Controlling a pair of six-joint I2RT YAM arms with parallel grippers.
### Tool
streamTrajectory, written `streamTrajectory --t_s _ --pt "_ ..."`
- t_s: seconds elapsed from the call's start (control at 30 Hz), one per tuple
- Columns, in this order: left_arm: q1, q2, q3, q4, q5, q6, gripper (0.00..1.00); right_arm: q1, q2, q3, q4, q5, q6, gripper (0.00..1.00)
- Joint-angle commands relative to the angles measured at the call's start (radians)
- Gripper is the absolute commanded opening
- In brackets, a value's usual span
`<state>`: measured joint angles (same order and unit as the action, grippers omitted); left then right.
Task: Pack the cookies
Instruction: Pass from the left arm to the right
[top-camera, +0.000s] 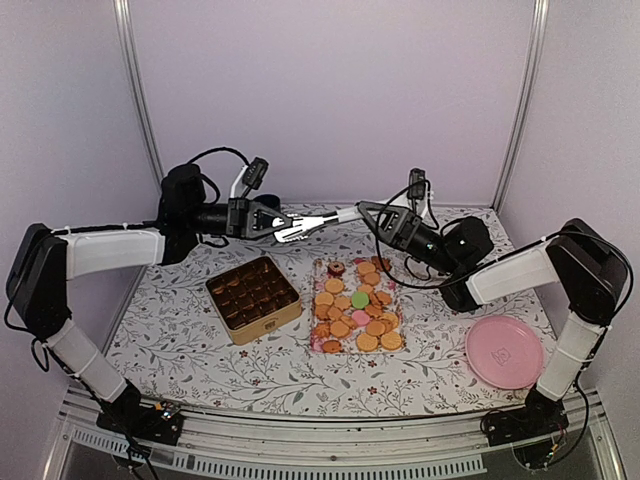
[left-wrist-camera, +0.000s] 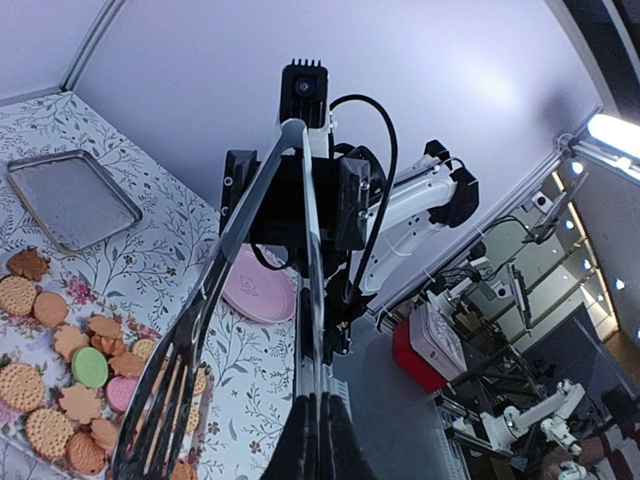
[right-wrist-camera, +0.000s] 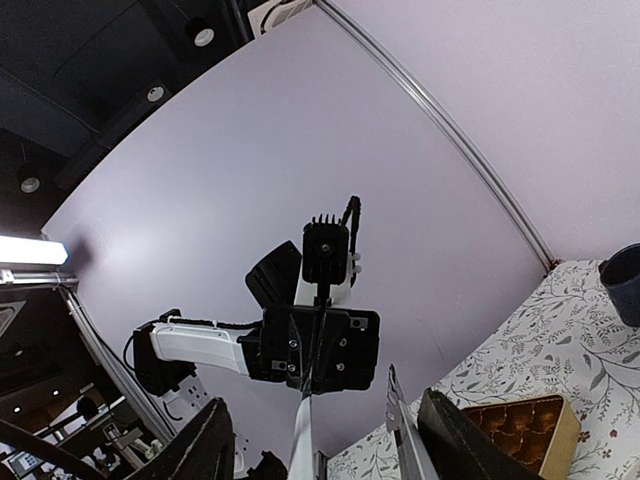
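The cookies (top-camera: 355, 305), mostly golden-orange with one green and a pink one, lie on a clear sheet at the table's middle; they also show at the lower left of the left wrist view (left-wrist-camera: 60, 370). Metal tongs (top-camera: 310, 222) hang in the air above the table's far side, between both arms. My left gripper (top-camera: 278, 225) (left-wrist-camera: 322, 440) is shut on one arm of the tongs (left-wrist-camera: 312, 300). The other arm, with a slotted end, spreads away to the side. My right gripper (top-camera: 362, 210) (right-wrist-camera: 330, 440) stands open around the tongs' hinge end, one blade (right-wrist-camera: 397, 420) close to its right finger.
A gold tin (top-camera: 253, 298) (right-wrist-camera: 520, 425) with brown compartments sits left of the cookies. A pink plate (top-camera: 505, 352) (left-wrist-camera: 258, 285) lies near the right arm's base. A shallow metal tray (left-wrist-camera: 70, 198) rests farther back, and a dark cup (right-wrist-camera: 625, 280) stands at the back left.
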<state>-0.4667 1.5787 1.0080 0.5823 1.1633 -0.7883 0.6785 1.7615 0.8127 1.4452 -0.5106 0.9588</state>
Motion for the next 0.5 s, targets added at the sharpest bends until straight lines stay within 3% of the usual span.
streamTrajectory --t_s 0.0,0.3,0.47 --pt "0.010 -0.028 0.009 0.008 0.012 0.021 0.00 0.000 -0.004 0.012 -0.060 -0.091 -0.019 0.61" --pt "0.013 -0.034 0.012 -0.051 0.008 0.079 0.00 -0.002 -0.055 -0.022 -0.133 -0.079 -0.068 0.42" --pt "0.014 -0.041 0.049 -0.257 -0.041 0.249 0.00 -0.004 -0.091 -0.016 -0.166 -0.055 -0.093 0.39"
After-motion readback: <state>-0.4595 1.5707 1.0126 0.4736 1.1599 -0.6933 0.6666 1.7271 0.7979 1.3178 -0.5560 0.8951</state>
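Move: The tongs' handle end already stands between the right hand's open fingers, within about 1 cm of the point where they close. Some 30 cm beneath that hand lie the cookies, about 4 cm back and 5 cm left, and the metal tray, about 9 cm ahead and 15 cm right. From the left hand, which grips one tong jaw near its tip, the handle end is about 18 cm to the right and a couple of centimetres ahead. Down by about 2 cm goes the right hand, its fingers tipping some 5 degrees downward while they close in on the tongs' two arms from either side, by roughly a quarter of their full opening, without shutting. The left hand keeps its pinch on the jaw and sinks about 1 cm. ##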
